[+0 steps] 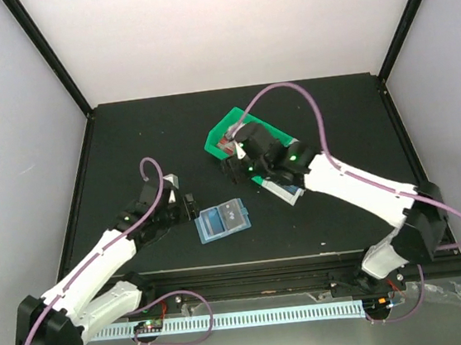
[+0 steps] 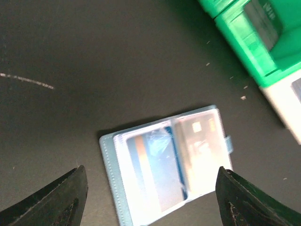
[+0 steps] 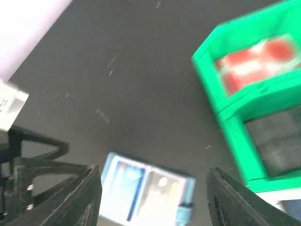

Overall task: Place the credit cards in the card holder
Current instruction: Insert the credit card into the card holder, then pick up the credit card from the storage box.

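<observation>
The card holder (image 1: pixel 222 220) lies open and flat on the black table, a blue card (image 2: pixel 160 174) in its left pocket and a pale card (image 2: pixel 202 146) in its right one. My left gripper (image 1: pixel 188 207) hovers just left of it, open, with nothing between the fingers (image 2: pixel 61 202). In the right wrist view the holder (image 3: pixel 146 193) shows below my open, empty right gripper (image 3: pixel 153 202). That gripper (image 1: pixel 235 165) hangs beside the long left side of the green bin (image 1: pixel 227 129). Red-and-white credit cards (image 3: pixel 254 66) and dark ones (image 3: pixel 277 141) lie in the bin's compartments.
A white bin (image 1: pixel 282 190) sits against the green bin's near end, mostly under the right arm, and shows at the edge of the left wrist view (image 2: pixel 287 108). Black frame posts stand at the table's back corners.
</observation>
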### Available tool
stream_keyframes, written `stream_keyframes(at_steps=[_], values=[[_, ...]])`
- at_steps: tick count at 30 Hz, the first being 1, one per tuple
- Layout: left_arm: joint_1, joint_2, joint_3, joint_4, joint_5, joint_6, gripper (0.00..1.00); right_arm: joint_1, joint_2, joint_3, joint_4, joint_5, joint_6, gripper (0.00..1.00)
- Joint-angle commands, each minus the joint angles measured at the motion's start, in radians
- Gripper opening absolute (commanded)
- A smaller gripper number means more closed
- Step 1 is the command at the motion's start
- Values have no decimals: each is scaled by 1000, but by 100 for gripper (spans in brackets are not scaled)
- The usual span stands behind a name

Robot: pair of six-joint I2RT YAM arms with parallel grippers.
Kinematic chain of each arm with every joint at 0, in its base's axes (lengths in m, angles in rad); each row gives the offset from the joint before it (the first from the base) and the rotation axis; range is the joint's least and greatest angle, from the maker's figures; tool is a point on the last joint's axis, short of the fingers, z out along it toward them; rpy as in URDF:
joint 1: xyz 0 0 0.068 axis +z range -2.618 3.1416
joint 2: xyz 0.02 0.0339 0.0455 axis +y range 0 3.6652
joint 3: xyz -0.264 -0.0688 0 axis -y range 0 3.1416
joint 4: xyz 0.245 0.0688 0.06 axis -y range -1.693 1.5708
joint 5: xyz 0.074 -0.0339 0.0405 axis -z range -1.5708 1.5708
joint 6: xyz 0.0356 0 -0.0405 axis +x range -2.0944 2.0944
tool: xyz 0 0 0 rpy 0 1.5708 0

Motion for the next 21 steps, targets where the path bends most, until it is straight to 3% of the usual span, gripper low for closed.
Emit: stream_keyframes(at_steps=[1, 7, 12, 15, 18, 21], values=[[5, -74, 64, -35, -24, 32, 78, -35, -111, 36, -119, 228, -202, 63], [16, -85, 136, -14, -73, 105, 99, -164, -106, 124, -132, 234, -324, 65], [25, 2, 210, 35, -19, 129, 99, -265, -22, 160, -136, 94, -433, 65], [28, 83, 236, 146, 75, 126, 99, -312, 61, 213, -180, 44, -511, 62], [30, 191, 275, 259, 216, 110, 99, -357, 160, 295, -229, -11, -569, 59], [28, 342, 334, 306, 255, 37, 98, -387, 258, 370, -266, -46, -615, 58]])
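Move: The black cards' middle compartment of the tray lies about 14 cm ahead of the right hand, 11 cm to its right and 19 cm below; the red-card compartment is 21 ahead, 3 right, the white one 8 ahead, 19 right. The card holder lies 8 back, 4 left, 20 below. From the left hand the middle compartment is about 19 ahead, 21 right, 8 below; the holder 3 back, 8 right, 9 below. Both hands, empty, leave the card holder for the tray. The right travels some 13 cm forward and 11 cm to its right, arching up about 8 cm and sinking back almost as far over the compartments, turning some 20 degrees, its fingers still part open. The left climbs about 8 cm, then swings forward and right, tipping up and opening wide. Neither touches anything visible. ##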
